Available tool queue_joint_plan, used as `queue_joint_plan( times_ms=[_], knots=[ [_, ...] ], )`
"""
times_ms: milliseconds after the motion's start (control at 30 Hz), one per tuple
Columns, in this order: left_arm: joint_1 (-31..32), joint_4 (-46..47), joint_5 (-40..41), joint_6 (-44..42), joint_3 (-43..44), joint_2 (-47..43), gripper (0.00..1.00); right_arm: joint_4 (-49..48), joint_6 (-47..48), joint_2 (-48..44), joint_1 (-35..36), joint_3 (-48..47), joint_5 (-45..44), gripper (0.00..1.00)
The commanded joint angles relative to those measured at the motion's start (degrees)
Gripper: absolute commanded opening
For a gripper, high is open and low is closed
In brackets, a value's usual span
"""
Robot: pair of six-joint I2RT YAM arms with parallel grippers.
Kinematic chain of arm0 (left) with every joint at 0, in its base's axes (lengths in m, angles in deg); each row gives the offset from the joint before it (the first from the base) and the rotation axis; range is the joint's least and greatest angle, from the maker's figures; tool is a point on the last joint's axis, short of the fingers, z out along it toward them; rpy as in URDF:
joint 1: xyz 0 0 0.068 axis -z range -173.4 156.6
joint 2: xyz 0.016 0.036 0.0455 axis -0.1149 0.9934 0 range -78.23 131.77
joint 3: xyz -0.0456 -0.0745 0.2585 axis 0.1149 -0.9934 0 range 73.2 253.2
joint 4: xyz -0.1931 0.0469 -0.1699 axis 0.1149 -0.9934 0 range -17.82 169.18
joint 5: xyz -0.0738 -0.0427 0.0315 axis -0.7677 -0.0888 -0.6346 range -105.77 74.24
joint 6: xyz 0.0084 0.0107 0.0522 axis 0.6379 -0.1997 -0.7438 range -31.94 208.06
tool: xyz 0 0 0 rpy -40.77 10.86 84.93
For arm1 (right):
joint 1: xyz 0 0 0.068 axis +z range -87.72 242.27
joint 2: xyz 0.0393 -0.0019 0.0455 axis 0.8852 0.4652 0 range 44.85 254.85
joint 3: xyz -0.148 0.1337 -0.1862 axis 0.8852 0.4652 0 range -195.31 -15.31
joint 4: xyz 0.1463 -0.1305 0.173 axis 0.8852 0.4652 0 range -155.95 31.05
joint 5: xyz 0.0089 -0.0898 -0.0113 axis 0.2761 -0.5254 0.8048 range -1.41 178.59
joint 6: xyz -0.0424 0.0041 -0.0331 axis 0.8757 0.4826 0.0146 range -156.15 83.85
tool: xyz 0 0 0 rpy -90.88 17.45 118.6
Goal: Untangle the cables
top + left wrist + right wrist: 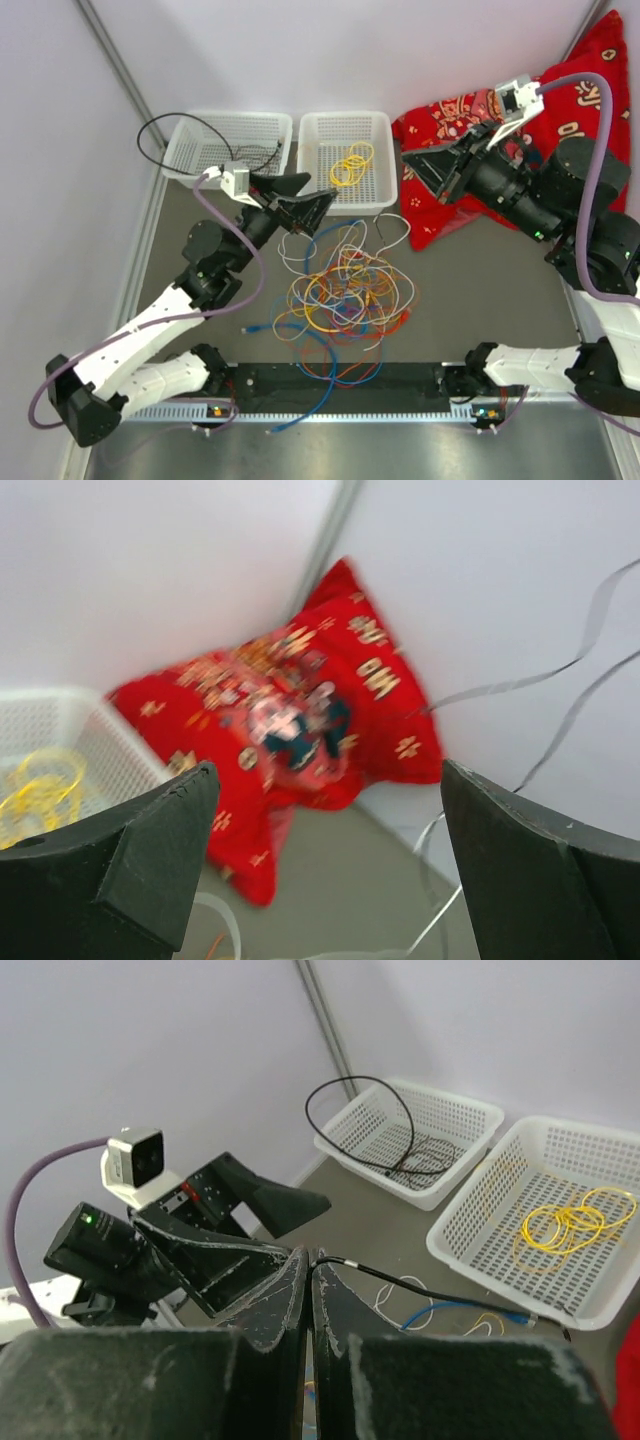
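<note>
The cables (345,290) lie in a tangled heap of yellow, orange, white, red and blue loops at the table's middle. My left gripper (318,190) hovers open just behind the heap, next to the baskets. In the left wrist view nothing sits between its fingers (150,850), and thin white cables (560,670) hang at the right. My right gripper (404,158) is raised at the back right, pointing at the left one. Its jaws are pressed together, pinching the end of a thin black cable (440,1290) at the fingertips (311,1258).
Two white baskets stand at the back. The left basket (200,165) holds a black cable (165,140) looping over its rim. The right basket (385,150) holds a yellow cable (350,165). A red patterned cloth (560,110) fills the back right corner. A blue cable (300,400) crosses the black front rail (400,378).
</note>
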Motion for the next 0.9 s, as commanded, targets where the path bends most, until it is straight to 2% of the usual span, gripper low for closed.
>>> queue_joint_plan(
  times_ms=[0,133,267,533,600,667,700,767,800,833,867],
  knots=[
    [0.41,19.88,-12.59,2.00,2.85,5.27,0.94,-0.46,-3.51,-1.23,0.48,1.36,3.05,0.00],
    [3.13,18.85,-16.22,-2.38,8.65,11.24,0.93,-0.37,-5.62,-1.41,0.48,2.42,4.71,0.00],
    [8.84,17.35,-16.49,-9.94,12.43,16.08,0.92,-0.19,-6.50,-1.67,0.48,3.74,5.25,0.00],
    [12.63,18.05,-17.45,-12.06,15.60,20.22,0.91,-0.63,-7.21,-2.99,0.39,7.17,5.34,0.00],
    [12.98,17.96,-17.90,-12.33,16.39,21.36,0.84,-0.98,-7.21,-3.16,0.48,7.87,5.34,0.00],
    [13.33,17.26,-17.63,-12.68,17.01,22.50,0.72,-0.98,-7.29,-3.52,0.48,8.05,5.34,0.00],
    [13.33,16.74,-17.46,-12.85,17.62,22.85,0.59,-1.07,-7.29,-3.60,0.48,8.39,5.51,0.00],
    [13.33,14.81,-17.11,-13.29,18.59,23.73,0.39,-1.33,-7.38,-4.31,0.48,8.83,5.60,0.00],
    [13.25,14.54,-16.15,-13.38,19.20,23.82,0.27,-1.51,-7.47,-4.57,0.48,9.45,5.60,0.00],
    [13.33,14.36,-15.27,-13.47,19.21,23.82,0.01,-1.68,-7.47,-4.83,0.48,9.80,5.51,0.00],
    [13.25,14.62,-14.04,-13.47,19.03,23.39,0.00,-1.77,-7.56,-5.53,0.48,10.15,5.42,0.00]
  ],
)
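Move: The stretch of thin dark cable hanging just under the right fingers is about 16 cm to the right of the open left hand, 4 cm back and 8 cm above it. The cable tangle lies roughly 40 cm below the left hand, 8 cm to the right and 3 cm back; the right basket is about 27 cm ahead of the left hand, 8 cm to the right and 38 cm below. From the right hand that stretch of cable is about 4 cm below, 1 cm ahead and 1 cm to the right. Rightward goes the open left hand, some 15 cm with a drift back and slightly up, its fingers swinging clockwise and tipping upward, until it reaches the dark cable just below the right gripper and shuts on it. The right hand, still pinching the cable, sinks about 5 cm to meet it and tips its fingers slightly down. ##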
